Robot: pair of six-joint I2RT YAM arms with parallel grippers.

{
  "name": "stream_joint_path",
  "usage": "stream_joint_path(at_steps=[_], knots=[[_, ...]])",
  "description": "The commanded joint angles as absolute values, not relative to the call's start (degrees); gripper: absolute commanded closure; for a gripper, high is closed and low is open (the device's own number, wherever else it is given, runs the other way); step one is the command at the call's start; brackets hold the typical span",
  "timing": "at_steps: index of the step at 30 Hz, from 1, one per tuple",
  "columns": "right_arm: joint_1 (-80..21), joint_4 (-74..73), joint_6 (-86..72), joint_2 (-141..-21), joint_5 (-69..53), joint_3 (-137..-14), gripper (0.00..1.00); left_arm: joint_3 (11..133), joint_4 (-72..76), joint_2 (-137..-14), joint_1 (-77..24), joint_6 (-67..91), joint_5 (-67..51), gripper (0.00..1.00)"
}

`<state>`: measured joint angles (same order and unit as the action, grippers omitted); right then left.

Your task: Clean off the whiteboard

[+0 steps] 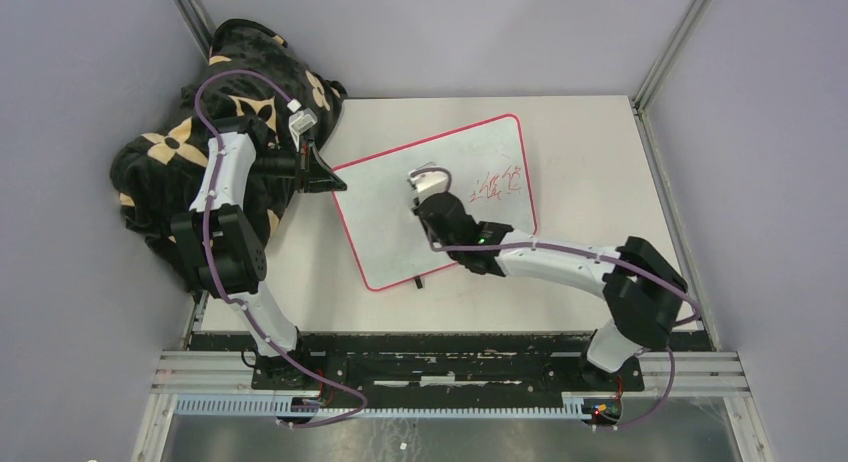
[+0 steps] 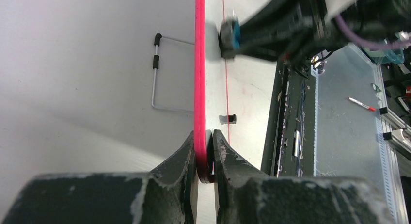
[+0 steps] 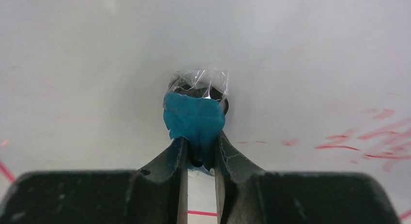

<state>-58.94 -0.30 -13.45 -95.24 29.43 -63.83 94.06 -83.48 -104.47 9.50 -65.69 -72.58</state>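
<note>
The whiteboard [image 1: 395,217] lies tilted on the table, white with a red-pink rim [image 2: 199,64]. Red writing [image 1: 498,185] sits near its right end and shows as smeared red strokes [image 3: 368,136] in the right wrist view. My left gripper [image 1: 337,183] is shut on the board's left corner, the rim pinched between its jaws [image 2: 205,146]. My right gripper [image 1: 428,195] wipes across the middle of the board [image 3: 97,64], left of the writing. It is shut [image 3: 200,151] on a small eraser [image 3: 194,120] wrapped in blue tape with clear plastic at its tip.
A black cloth with tan flower patterns [image 1: 200,152] is heaped at the back left behind the left arm. A bent wire stand with black sleeves [image 2: 154,83] shows beside the board's rim. The black mounting rail [image 1: 450,367] runs along the near edge. Frame posts stand at the back corners.
</note>
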Motion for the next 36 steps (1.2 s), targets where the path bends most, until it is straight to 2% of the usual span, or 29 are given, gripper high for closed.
stream_joint_path(at_steps=[1, 7, 12, 15, 22, 30, 36], knots=[[-50.1, 0.8, -10.9, -88.0, 35.8, -58.6, 0.99, 93.3, -83.7, -101.8, 9.0, -71.9, -69.6, 0.97], [-38.4, 2.6, -11.7, -83.8, 32.1, -53.5, 0.99, 92.8, -83.7, -101.5, 9.1, -72.0, -69.4, 0.97], [-35.0, 2.9, -11.2, -81.5, 32.1, -51.6, 0.99, 92.6, -83.8, -101.4, 9.3, -71.9, -69.0, 0.97], [-34.7, 2.8, -11.2, -79.9, 32.1, -51.4, 0.99, 92.6, -83.7, -101.4, 9.3, -71.9, -68.9, 0.97], [-36.4, 4.6, -15.9, -78.6, 22.3, -50.9, 0.99, 92.7, -83.7, -101.8, 9.3, -72.1, -69.0, 0.97], [-39.5, 9.2, -16.9, -81.8, 7.2, -51.4, 0.99, 92.8, -83.7, -102.2, 9.3, -72.2, -68.7, 0.97], [-43.8, 10.4, -16.5, -85.9, 5.1, -53.8, 0.99, 92.8, -83.7, -101.8, 9.3, -71.9, -69.2, 0.97]])
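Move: The red writing still left lies about 17 cm to the right of the right hand and 5 cm farther out, roughly level with the eraser in its grip. From that hand the whiteboard's middle is some 6 cm right and 2 cm ahead, and a black clip on the near edge is about 15 cm back and 1 cm right, roughly 9 cm lower. From the left hand the writing lies around 31 cm right, about level fore and aft, some 6 cm lower. Sweep the right gripper's eraser quickly about 19 cm right and 7 cm forward along the sloping board, across the remaining red writing, swinging the wrist clockwise some 25 degrees. Then reverse, wiping about 11 cm left and 4 cm back while the wrist swings back and rolls left side up. Keep both grips shut, the left still pinching the board's left edge in place. ##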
